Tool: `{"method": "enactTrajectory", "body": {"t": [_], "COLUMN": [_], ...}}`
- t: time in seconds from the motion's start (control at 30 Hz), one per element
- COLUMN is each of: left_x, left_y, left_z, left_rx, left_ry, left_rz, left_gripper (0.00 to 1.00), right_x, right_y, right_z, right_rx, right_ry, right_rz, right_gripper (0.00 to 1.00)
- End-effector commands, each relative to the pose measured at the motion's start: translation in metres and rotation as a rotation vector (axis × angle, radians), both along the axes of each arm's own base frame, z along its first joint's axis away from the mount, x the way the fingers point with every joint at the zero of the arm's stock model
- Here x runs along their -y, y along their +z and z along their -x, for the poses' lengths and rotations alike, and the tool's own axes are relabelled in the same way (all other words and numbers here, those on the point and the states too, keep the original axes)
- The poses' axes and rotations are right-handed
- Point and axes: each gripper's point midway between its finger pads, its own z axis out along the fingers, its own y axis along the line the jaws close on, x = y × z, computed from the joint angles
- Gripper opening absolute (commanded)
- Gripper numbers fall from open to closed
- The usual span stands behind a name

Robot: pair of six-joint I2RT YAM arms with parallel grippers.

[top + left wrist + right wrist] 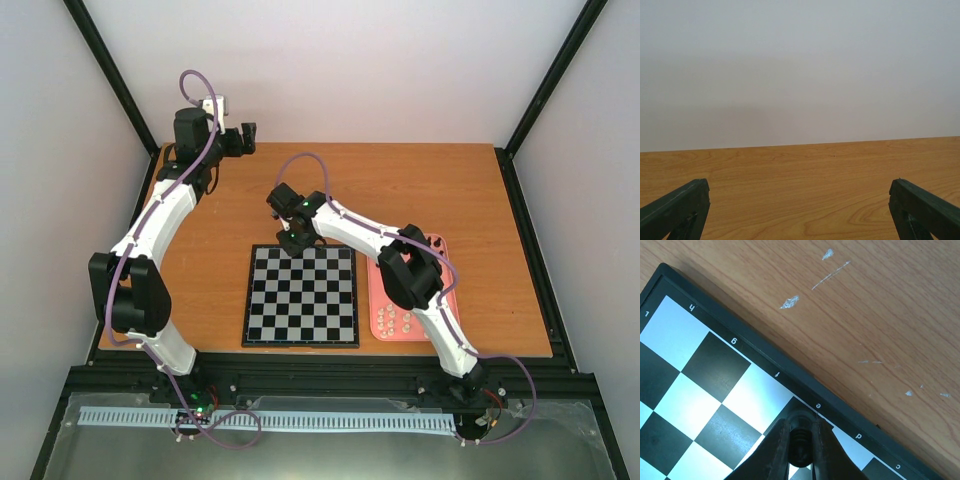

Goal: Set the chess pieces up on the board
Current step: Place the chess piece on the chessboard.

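The board (300, 310), black and silvery-grey checks, lies in the middle of the table. Over its far edge my right gripper (297, 240) points down. In the right wrist view, that gripper (802, 424) is shut on a small black chess piece (801, 442). The piece's base sits at the dark square by the letter e on the board's (700, 365) border row. My left gripper (245, 135) hangs at the table's far left corner, far from the board. Its left wrist view shows the left gripper (799, 187) open, with only bare wood between the fingers (680, 207).
A pink tray (378, 290) lies right of the board, partly under my right arm, with several cream-white pieces (395, 320) at its near end. Black frame posts stand at the table's back corners. White scuffs (790, 302) mark the wood beyond the board.
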Motion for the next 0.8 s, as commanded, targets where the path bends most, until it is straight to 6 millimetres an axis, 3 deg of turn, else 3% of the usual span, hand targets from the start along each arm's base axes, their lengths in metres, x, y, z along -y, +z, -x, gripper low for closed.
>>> {"method": "enactTrajectory", "body": {"t": [0.0, 0.13, 0.27, 0.37, 0.57, 0.77], "left_x": [-0.001, 0.000, 0.000, 0.000, 0.000, 0.001], "left_y": [0.011, 0.009, 0.010, 0.009, 0.008, 0.010], "left_z": [-0.002, -0.003, -0.002, -0.003, -0.003, -0.003], "left_rx": [0.032, 0.027, 0.028, 0.028, 0.025, 0.030], "left_ry": [-0.002, -0.006, -0.006, -0.007, -0.009, -0.008], "left_rz": [0.010, 0.014, 0.015, 0.015, 0.015, 0.015], "left_gripper": [1.00, 1.00, 1.00, 1.00, 1.00, 1.00], "right_x": [-0.002, 0.001, 0.002, 0.002, 0.003, 0.007], "right_y": [-0.005, -0.005, -0.002, 0.002, 0.006, 0.025], "right_z": [0.000, 0.001, 0.002, 0.003, 0.003, 0.007], "right_rx": [-0.003, -0.003, 0.004, 0.015, 0.023, 0.053], "right_ry": [0.006, 0.003, 0.004, 0.005, 0.005, 0.011], "right_rz": [0.007, 0.010, 0.006, -0.003, -0.007, -0.035], "right_gripper": [0.07, 0.11, 0.30, 0.38, 0.39, 0.45]}}
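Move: The black chess piece is in the right hand's nearly shut fingers, and its place, the dark e-square in the board's far row, lies straight below, about 3 cm under the finger pads. The board's middle is some 10 cm back and 1 cm to the right; the pink tray's middle is roughly 27 cm right and 9 cm back. From the idle left hand that square lies about 16 cm back, 17 cm right and 29 cm down. The right hand first holds still over the e-square with the black piece pinched upright, then opens its fingers to a bit under half of their range, so that the pads let go of the piece on both sides. As they spread, the hand sinks about 1 cm around the piece's head and edges nearly as far to the right and back, with hardly any turn of the wrist and the fingertips still pointing steeply down at the board. ##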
